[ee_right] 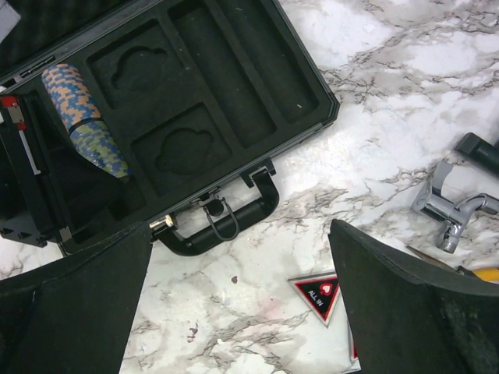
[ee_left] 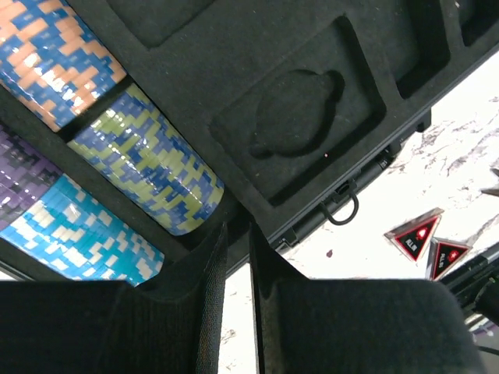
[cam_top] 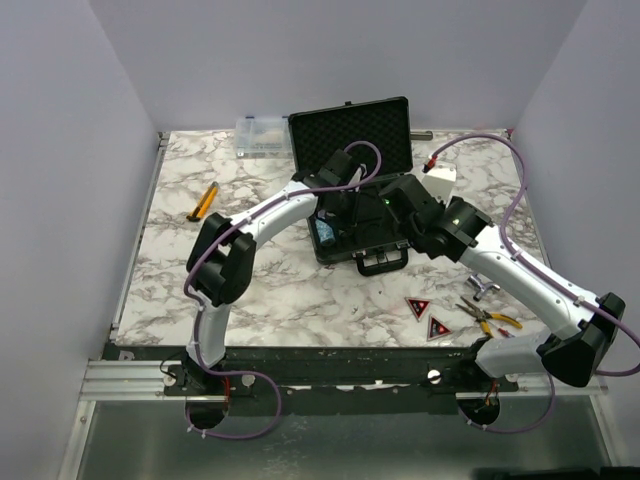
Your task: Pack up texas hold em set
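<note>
The black case [cam_top: 352, 135] lies open at the table's middle, lid propped up behind. Its slotted tray [ee_right: 234, 86] holds chip stacks: orange-blue [ee_left: 47, 54], green-blue [ee_left: 148, 156], purple [ee_left: 19, 179] and light blue [ee_left: 78, 234]. My left gripper [ee_left: 238, 230] hangs over the tray's front edge beside the green-blue stack, jaws almost together with nothing showing in the slit. My right gripper [ee_right: 240, 226] stands wide open above the case handle [ee_right: 203, 238] and the marble in front. Two red-black triangles [cam_top: 418, 307] [cam_top: 438, 327] lie flat on the table right of the handle; one [ee_right: 320, 292] sits near my right finger.
Yellow-handled pliers [cam_top: 490, 318] and a metal fitting [ee_right: 452, 210] lie at the right. An orange-handled tool [cam_top: 205, 200] rests at the left. A clear organiser box [cam_top: 262, 135] stands behind, left of the lid, and a dark, bar-like object lies [cam_top: 440, 180] to its right.
</note>
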### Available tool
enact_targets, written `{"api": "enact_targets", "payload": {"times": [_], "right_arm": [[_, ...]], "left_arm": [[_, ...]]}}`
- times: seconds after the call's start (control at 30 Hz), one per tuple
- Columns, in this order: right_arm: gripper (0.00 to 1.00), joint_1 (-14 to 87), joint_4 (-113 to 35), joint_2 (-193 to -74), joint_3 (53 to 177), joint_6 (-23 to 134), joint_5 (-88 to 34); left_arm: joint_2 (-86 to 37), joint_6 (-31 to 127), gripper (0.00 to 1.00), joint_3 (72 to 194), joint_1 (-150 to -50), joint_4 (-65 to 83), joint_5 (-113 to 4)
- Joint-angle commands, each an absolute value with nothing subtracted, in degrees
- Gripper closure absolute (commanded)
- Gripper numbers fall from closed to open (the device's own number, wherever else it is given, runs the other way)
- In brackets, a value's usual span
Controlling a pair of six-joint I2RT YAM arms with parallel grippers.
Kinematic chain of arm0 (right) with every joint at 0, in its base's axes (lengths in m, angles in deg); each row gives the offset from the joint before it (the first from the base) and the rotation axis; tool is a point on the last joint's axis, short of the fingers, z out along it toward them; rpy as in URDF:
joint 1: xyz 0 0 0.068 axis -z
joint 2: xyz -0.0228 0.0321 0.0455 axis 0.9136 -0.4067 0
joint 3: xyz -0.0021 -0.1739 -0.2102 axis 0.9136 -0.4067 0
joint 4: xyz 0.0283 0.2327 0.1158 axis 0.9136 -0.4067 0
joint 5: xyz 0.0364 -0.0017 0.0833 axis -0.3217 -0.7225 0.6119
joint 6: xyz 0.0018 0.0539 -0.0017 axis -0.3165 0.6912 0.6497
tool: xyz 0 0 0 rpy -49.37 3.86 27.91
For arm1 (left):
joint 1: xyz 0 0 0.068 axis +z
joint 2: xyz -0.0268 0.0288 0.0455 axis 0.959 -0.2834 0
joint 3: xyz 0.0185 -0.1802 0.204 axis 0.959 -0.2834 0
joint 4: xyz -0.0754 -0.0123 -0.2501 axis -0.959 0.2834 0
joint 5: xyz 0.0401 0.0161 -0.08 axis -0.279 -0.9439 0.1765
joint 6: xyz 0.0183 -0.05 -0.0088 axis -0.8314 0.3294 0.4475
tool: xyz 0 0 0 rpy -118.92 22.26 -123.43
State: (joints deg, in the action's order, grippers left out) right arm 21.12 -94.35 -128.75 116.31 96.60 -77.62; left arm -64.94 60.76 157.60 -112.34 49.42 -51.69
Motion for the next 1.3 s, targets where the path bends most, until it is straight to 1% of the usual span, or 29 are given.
{"api": "enact_targets", "payload": {"times": [0.0, 0.23, 0.37, 0.47, 0.7, 0.73, 0.77, 0.93, 1.0, 1.1, 1.17, 1.27], "right_arm": [[0.01, 21.27, -96.38, -127.8, 117.21, 98.47, -80.64], [0.01, 21.31, -97.02, -128.28, 117.96, 98.27, -80.62], [0.01, 21.29, -97.1, -127.61, 117.78, 98.41, -81.15], [0.0, 21.27, -97.24, -127.56, 117.96, 98.12, -81.47], [0.0, 21.3, -96.98, -126.81, 116.04, 99.14, -80.6], [0.0, 21.3, -96.54, -126.59, 115.37, 99.16, -80.32], [0.0, 21.27, -96.01, -126.42, 114.96, 99.14, -80.21], [0.0, 21.27, -94.12, -126.46, 113.6, 99.62, -78.27], [0.0, 21.27, -93.67, -126.59, 112.97, 100.31, -77.37], [0.0, 21.31, -92.59, -126.51, 111.32, 101.28, -75.73], [0.0, 21.31, -92.13, -126.5, 110.44, 102.53, -75.16], [0.0, 21.32, -91.63, -126.8, 109.63, 103.38, -74.25]], "left_arm": [[-67.05, 58.78, 0.84, 160.46, -111.23, 51.83, -55.77], [-66.48, 57.72, 0.84, 159.86, -110.79, 52.04, -55.99], [-62.15, 57.72, 0.83, 158.19, -110.76, 51.4, -55.68], [-57.34, 57.89, 0.82, 156.3, -110.75, 51.4, -58.63], [-43.93, 58.05, 0.64, 147.28, -110.78, 50.51, -65.22], [-42.34, 58.26, 0.55, 146.09, -110.74, 50.58, -66.08], [-40.36, 58.67, 0.51, 144.41, -110.71, 50.6, -67.2], [-30.25, 60.73, 0.41, 137.02, -110.47, 50.51, -70.85], [-25.58, 61.43, 0.33, 133.51, -110.45, 50.38, -72.75], [-19.76, 62.37, 0.16, 129.01, -110.27, 50.07, -75.48], [-16.28, 63.42, 0.07, 125.89, -109.56, 50.08, -76.13], [-10.96, 64.96, 0.02, 121.33, -108.49, 50.31, -76.4]]}}
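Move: My nearly shut left fingertips are down at the near end of the green-and-blue chip stack, whose middle is about 5 cm ahead, 2 cm left and 1 cm lower. The orange-and-blue stack continues that row, 12 cm ahead and 4 cm left; in the next trough the light-blue stack is 2 cm ahead and 7 cm left, the purple one 9 cm ahead and 9 cm left. From my right hand the green-and-blue stack is some 10 cm ahead, 18 cm left and 14 cm below. With my left fingertips nearly shut, I nudge the near end of the green-and-blue stack along its trough towards the orange-and-blue one, going only 1 to 2 cm forward and left. Then I lift about 11 cm out of the case and swing away some 15 cm left and a little back, tilting the fingers forward and opening them wide. My open right hand sinks 2 to 3 cm late on. ##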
